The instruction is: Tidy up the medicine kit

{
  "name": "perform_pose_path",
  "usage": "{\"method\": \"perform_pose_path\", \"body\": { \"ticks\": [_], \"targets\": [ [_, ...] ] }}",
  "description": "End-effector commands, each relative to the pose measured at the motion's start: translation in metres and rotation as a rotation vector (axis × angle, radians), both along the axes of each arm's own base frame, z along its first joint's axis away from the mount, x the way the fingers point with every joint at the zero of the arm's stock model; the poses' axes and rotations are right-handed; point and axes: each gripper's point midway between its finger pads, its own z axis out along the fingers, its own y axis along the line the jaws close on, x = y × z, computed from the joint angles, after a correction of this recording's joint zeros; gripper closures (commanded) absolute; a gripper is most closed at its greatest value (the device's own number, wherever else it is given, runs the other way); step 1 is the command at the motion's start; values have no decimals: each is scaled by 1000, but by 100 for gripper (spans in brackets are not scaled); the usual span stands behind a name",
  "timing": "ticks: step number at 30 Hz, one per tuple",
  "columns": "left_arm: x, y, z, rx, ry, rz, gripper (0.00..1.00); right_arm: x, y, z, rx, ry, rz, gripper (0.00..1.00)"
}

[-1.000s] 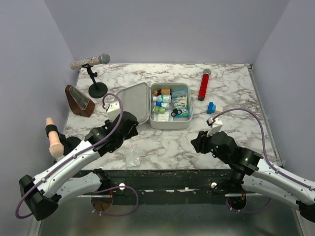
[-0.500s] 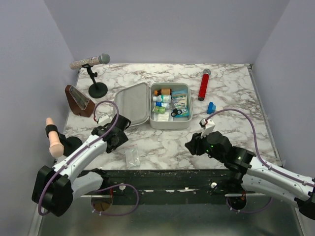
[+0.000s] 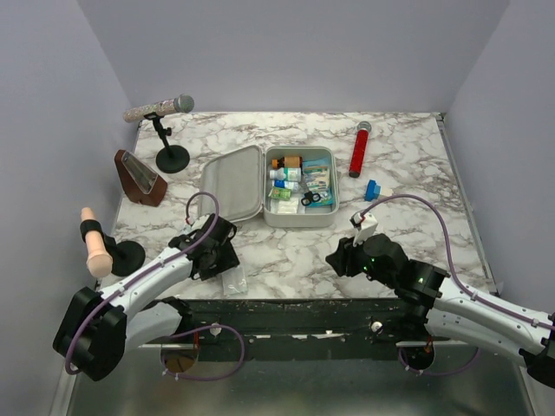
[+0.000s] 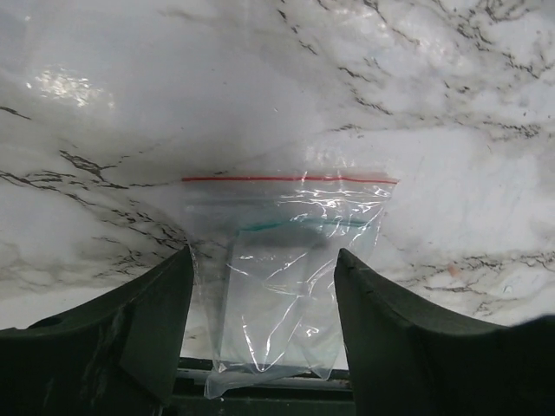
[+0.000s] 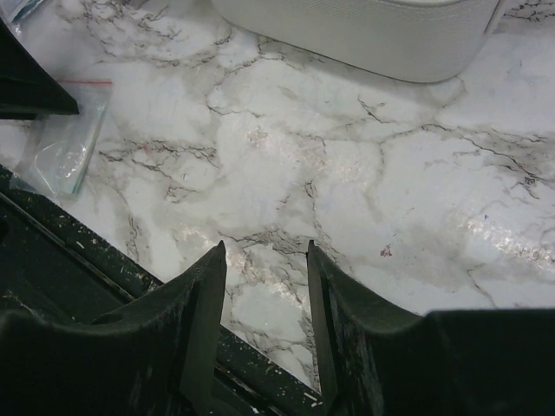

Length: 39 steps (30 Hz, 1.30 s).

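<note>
The medicine kit lies open mid-table, its lid folded out to the left and small bottles and packets inside. Its pale front wall shows at the top of the right wrist view. A clear zip bag with a red seal line lies flat near the table's front edge. My left gripper hovers over it, open. In the left wrist view the bag lies between the spread fingers of that gripper, ungripped. My right gripper is open and empty near the front edge, over bare marble.
A red cylinder and a small blue block lie right of the kit. A microphone on a stand, a brown metronome and a peach handle on a stand stand at the left. The dark table edge runs close under both grippers.
My left gripper has moved from beside the kit's lid towards the front edge and now sits over the clear bag. My right gripper has shifted slightly left.
</note>
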Motion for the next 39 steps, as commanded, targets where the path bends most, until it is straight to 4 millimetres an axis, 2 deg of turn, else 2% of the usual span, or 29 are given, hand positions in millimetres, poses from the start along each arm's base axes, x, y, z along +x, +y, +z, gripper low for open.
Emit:
{"method": "perform_pose_path", "body": {
  "ticks": [1,15,16,19,24,27,30,33,39],
  "targets": [
    [-16,-18,-7,-66,29,-70,35,-2,4,-3,22,14,6,49],
    [-14,-22,1,-60,-16,-105,98,1,6,7,28,5,-2,49],
    [-13,-23,4,-65,-24,-108,100,1,6,9,29,2,-4,49],
    [-1,-36,35,-130,-129,-128,100,3,5,14,25,-6,-8,49],
    [24,-71,122,-275,-376,-238,100,11,-3,37,13,-82,-33,49],
    [37,-86,159,-287,-446,-290,100,18,-10,47,-8,-123,-63,49],
    [59,-104,189,-293,-510,-316,100,21,-18,59,-28,-152,-93,49],
    [93,-130,221,-321,-607,-337,100,23,-27,70,-37,-177,-121,49],
    [164,-179,248,-270,-674,-343,100,25,-46,88,-26,-219,-193,49]
  ]
}}
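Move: The clear zip bag lies just under my open left fingers, its middle about 2 cm back and 2 cm to the right, 1 cm lower. The grey box it is to go to stands roughly 20 cm ahead of my left hand and 18 cm to its right, with its open lid some 21 cm ahead and 1 cm right. From my right hand the bag is about 25 cm to the left, 2 cm back and 10 cm down. My left hand eases a couple of centimetres right and back while its fingers close fully, pinching the flat zip bag between their tips. Then it lifts some 22 cm, sweeping right and forward towards the box, the wrist swinging the fingertips up and forward by over 30 degrees. Late on, my empty right hand rises about 8 cm. ##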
